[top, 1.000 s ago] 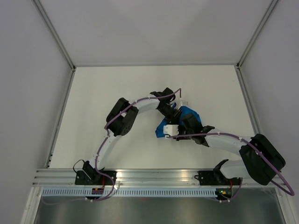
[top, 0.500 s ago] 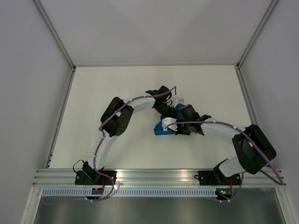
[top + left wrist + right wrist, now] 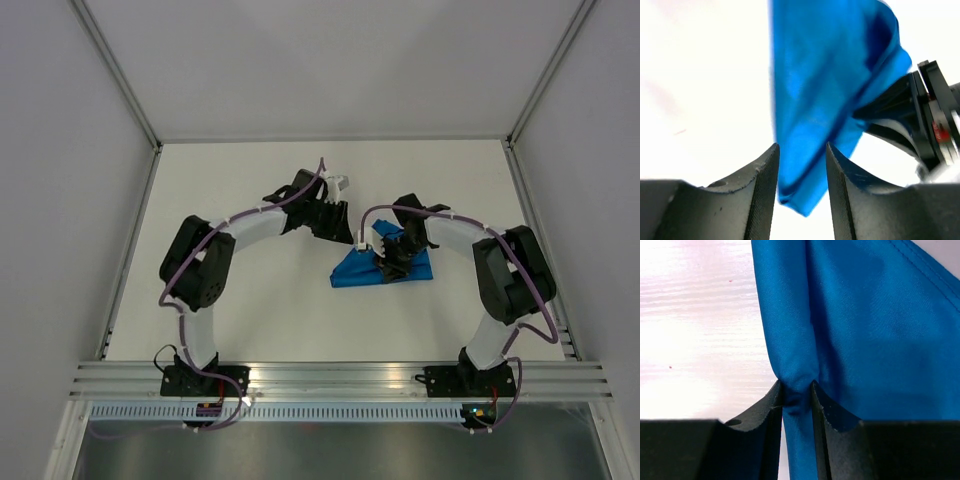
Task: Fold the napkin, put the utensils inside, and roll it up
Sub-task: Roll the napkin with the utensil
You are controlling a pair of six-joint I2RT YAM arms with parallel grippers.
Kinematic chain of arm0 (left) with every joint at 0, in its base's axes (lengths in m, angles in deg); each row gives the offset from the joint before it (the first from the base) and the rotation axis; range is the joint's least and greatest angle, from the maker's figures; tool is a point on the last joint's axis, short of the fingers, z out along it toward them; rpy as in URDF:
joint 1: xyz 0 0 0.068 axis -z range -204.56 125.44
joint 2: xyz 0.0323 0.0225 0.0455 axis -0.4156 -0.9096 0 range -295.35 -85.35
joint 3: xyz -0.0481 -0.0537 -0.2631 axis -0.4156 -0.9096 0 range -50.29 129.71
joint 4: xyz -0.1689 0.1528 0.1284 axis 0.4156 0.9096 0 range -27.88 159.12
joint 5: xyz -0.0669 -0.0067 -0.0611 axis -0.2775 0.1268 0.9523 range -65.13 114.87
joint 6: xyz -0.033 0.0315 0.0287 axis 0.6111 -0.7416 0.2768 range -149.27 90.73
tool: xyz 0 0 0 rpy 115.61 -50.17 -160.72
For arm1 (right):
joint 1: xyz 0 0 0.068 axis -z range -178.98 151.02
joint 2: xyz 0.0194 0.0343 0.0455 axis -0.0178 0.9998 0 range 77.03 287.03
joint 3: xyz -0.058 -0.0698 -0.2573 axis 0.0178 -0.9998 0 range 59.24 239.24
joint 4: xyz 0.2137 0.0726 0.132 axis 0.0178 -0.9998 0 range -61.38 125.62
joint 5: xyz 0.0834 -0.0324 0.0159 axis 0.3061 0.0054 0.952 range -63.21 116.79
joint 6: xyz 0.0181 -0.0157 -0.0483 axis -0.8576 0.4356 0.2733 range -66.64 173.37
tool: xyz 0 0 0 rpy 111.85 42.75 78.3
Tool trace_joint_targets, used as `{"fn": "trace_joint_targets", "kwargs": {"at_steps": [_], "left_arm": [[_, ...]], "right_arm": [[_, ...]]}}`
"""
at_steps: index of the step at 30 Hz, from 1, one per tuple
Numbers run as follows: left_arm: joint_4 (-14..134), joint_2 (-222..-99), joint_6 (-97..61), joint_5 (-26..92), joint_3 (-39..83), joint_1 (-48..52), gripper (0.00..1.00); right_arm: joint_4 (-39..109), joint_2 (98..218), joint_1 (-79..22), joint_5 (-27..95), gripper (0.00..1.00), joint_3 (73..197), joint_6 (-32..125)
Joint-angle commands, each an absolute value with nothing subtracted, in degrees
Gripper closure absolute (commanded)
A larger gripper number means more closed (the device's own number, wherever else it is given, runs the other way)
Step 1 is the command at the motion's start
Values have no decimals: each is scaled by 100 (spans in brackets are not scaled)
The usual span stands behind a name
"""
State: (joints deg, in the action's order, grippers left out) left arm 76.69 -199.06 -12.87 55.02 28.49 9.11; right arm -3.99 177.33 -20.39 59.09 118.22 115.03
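Observation:
The bright-blue napkin (image 3: 372, 272) lies bunched and partly folded on the white table, right of centre. My right gripper (image 3: 390, 256) reaches down onto its near edge. In the right wrist view this gripper (image 3: 797, 385) is shut on a pinched fold of the napkin (image 3: 880, 325). My left gripper (image 3: 342, 226) hovers just left of the cloth. In the left wrist view its jaws (image 3: 801, 147) stand open, and a corner of the napkin (image 3: 815, 100) shows between them without touching either. The utensils are out of view.
The white table (image 3: 240, 190) is fenced by grey walls on three sides. A metal rail (image 3: 330, 375) with both arm bases runs along the near edge. The right arm's wrist (image 3: 925, 115) shows at the right of the left wrist view.
My left gripper has opened, let go of the napkin and drawn back to the left. The right gripper has stayed in place, holding the napkin, which now shows more.

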Motion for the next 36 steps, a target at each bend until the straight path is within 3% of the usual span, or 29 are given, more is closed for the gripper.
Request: {"fn": "trace_joint_targets", "kwargs": {"at_steps": [1,10,16,25,36], "left_arm": [[6337,-18934,-756,4343,1995,875,52],[4359,-16991,-1535,2306,-307,1479,51],[4111,-17033,-3344,1092,-407,2807,50],[4867,-18422,-4658,1159,569,4267,49],[5166,-19266,-4746,1758,1114,4584,48]], "right_arm": [[-1956,18565,-1858,6098,78,12066,12050],[-3319,19884,-1507,6388,78,13481,12570],[-3653,20359,-1471,6415,78,14009,12588],[-3776,20693,-1436,6388,77,14291,12482],[-3812,20825,-1322,6371,77,14440,12377]]}}
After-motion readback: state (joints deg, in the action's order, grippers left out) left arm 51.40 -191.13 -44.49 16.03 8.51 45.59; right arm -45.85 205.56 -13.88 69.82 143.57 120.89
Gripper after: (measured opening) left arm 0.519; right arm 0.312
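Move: The left hand hovers open. The stretch of rolled napkin edge it goes for lies about 10 cm back, 5 cm right and 6 cm below it, some 4 cm left of the right hand's pinch. The right hand already holds that roll. From the right hand, the roll's left end is about 11 cm left and 1 cm back, its right end some 10 cm right and level; the napkin's far corner is roughly 12 cm straight ahead. Still pinching the roll close to the table, the right hand turns about 45 degrees so its fingertips swing back towards the base, and draws back some 4 cm. The open left hand first swings up and left, clear of the right hand, then sweeps back, right and down to the roll just left of the right fingers, ending some 14 cm nearer the base and rolled about 60 degrees about its own fingers, without closing. ##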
